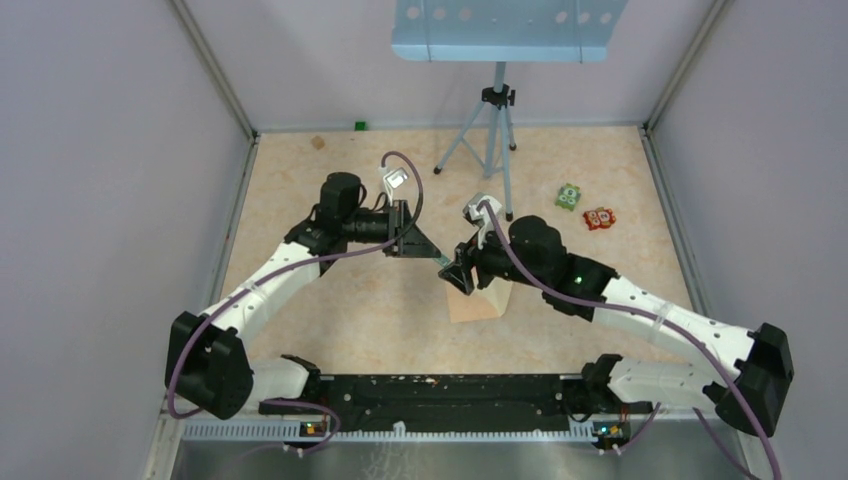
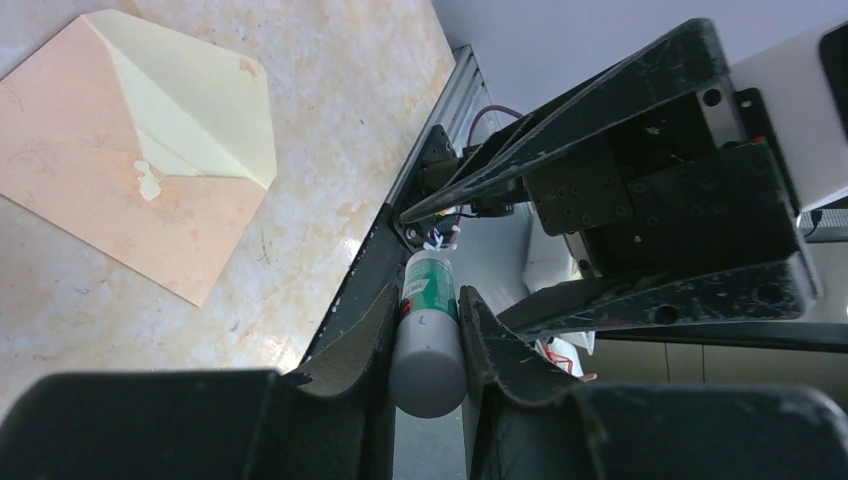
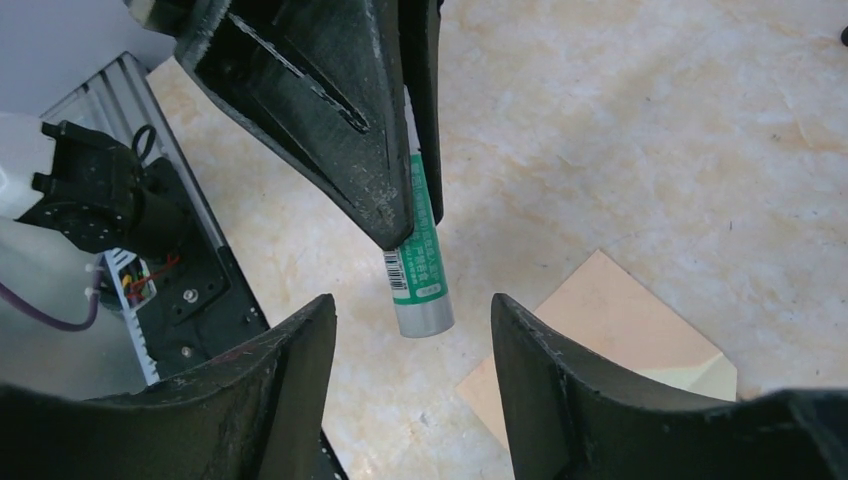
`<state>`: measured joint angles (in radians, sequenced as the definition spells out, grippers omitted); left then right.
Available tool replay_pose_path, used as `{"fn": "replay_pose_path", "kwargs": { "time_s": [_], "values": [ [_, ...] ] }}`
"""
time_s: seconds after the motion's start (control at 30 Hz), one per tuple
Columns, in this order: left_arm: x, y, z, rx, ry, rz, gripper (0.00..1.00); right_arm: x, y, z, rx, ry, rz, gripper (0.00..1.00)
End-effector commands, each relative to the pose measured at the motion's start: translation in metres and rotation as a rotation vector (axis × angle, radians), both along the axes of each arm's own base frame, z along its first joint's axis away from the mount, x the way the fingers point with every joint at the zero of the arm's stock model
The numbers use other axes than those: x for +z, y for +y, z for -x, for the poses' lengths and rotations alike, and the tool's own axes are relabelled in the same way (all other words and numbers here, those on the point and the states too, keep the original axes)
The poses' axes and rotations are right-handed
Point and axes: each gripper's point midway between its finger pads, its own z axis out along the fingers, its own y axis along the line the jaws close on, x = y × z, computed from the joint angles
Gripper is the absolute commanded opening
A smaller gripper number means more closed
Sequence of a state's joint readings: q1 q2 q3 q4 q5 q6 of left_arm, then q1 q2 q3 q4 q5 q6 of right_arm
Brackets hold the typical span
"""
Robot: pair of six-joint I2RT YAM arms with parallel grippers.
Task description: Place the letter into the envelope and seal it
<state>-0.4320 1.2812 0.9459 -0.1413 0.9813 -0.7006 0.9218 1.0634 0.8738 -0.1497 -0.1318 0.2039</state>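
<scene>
My left gripper (image 2: 428,300) is shut on a green-and-grey glue stick (image 2: 430,340) and holds it above the table, with the stick's grey end pointing toward the right arm. The right gripper (image 3: 412,300) is open. Its fingers stand on either side of the glue stick's (image 3: 420,270) grey end without touching it. In the top view the two grippers (image 1: 420,243) (image 1: 462,272) meet nose to nose over mid-table. The pinkish-tan envelope (image 2: 90,170) lies flat below, with a pale cream flap side showing at one corner. Its edge also appears under the right fingers (image 3: 610,310). The letter is hidden.
A tripod (image 1: 497,130) stands at the back centre under a pale blue perforated plate (image 1: 505,30). Two small toys, one green (image 1: 569,197) and one red (image 1: 599,218), lie at the back right. The black base rail (image 1: 440,390) runs along the near edge, and grey walls close in both sides.
</scene>
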Motion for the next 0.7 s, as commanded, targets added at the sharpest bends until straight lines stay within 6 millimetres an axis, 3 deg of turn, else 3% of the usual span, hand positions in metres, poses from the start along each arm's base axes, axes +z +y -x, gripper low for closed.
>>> {"fn": "replay_pose_path", "kwargs": {
  "time_s": [0.0, 0.27, 0.53, 0.67],
  "values": [
    [0.016, -0.002, 0.004, -0.033, -0.084, 0.046, 0.00, 0.014, 0.009, -0.004, -0.004, -0.050, 0.008, 0.56],
    [0.014, -0.002, 0.005, -0.035, -0.078, 0.047, 0.00, 0.013, 0.015, -0.007, -0.008, -0.046, 0.005, 0.39],
    [0.011, -0.004, 0.005, -0.039, -0.062, 0.052, 0.00, 0.006, 0.020, -0.008, -0.010, -0.023, 0.003, 0.28],
    [0.010, -0.005, 0.004, -0.041, -0.057, 0.054, 0.00, 0.009, 0.021, -0.010, -0.027, -0.016, -0.020, 0.12]
  ]
}}
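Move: Just below the open right fingers, about 2 cm down and 1 cm to their left, is the grey free end of the glue stick. The left gripper's fingers holding the stick are some 5 cm left of the right hand and 1 cm ahead, about level in height. The envelope lies roughly 22 cm beneath the right hand, 3 cm ahead and 4 cm to its right. From the left hand, that grey end is about 5 cm to the right and 2 cm lower. Sinking about 2.5 cm and easing nearly 1 cm left, the right hand brings its parted fingers around the glue stick's grey end, the fingertips dipping some 5 degrees early on. Its fingers close steadily from over half open to about a quarter and pinch that end, while the left hand stays put and keeps its grip on the stick. ##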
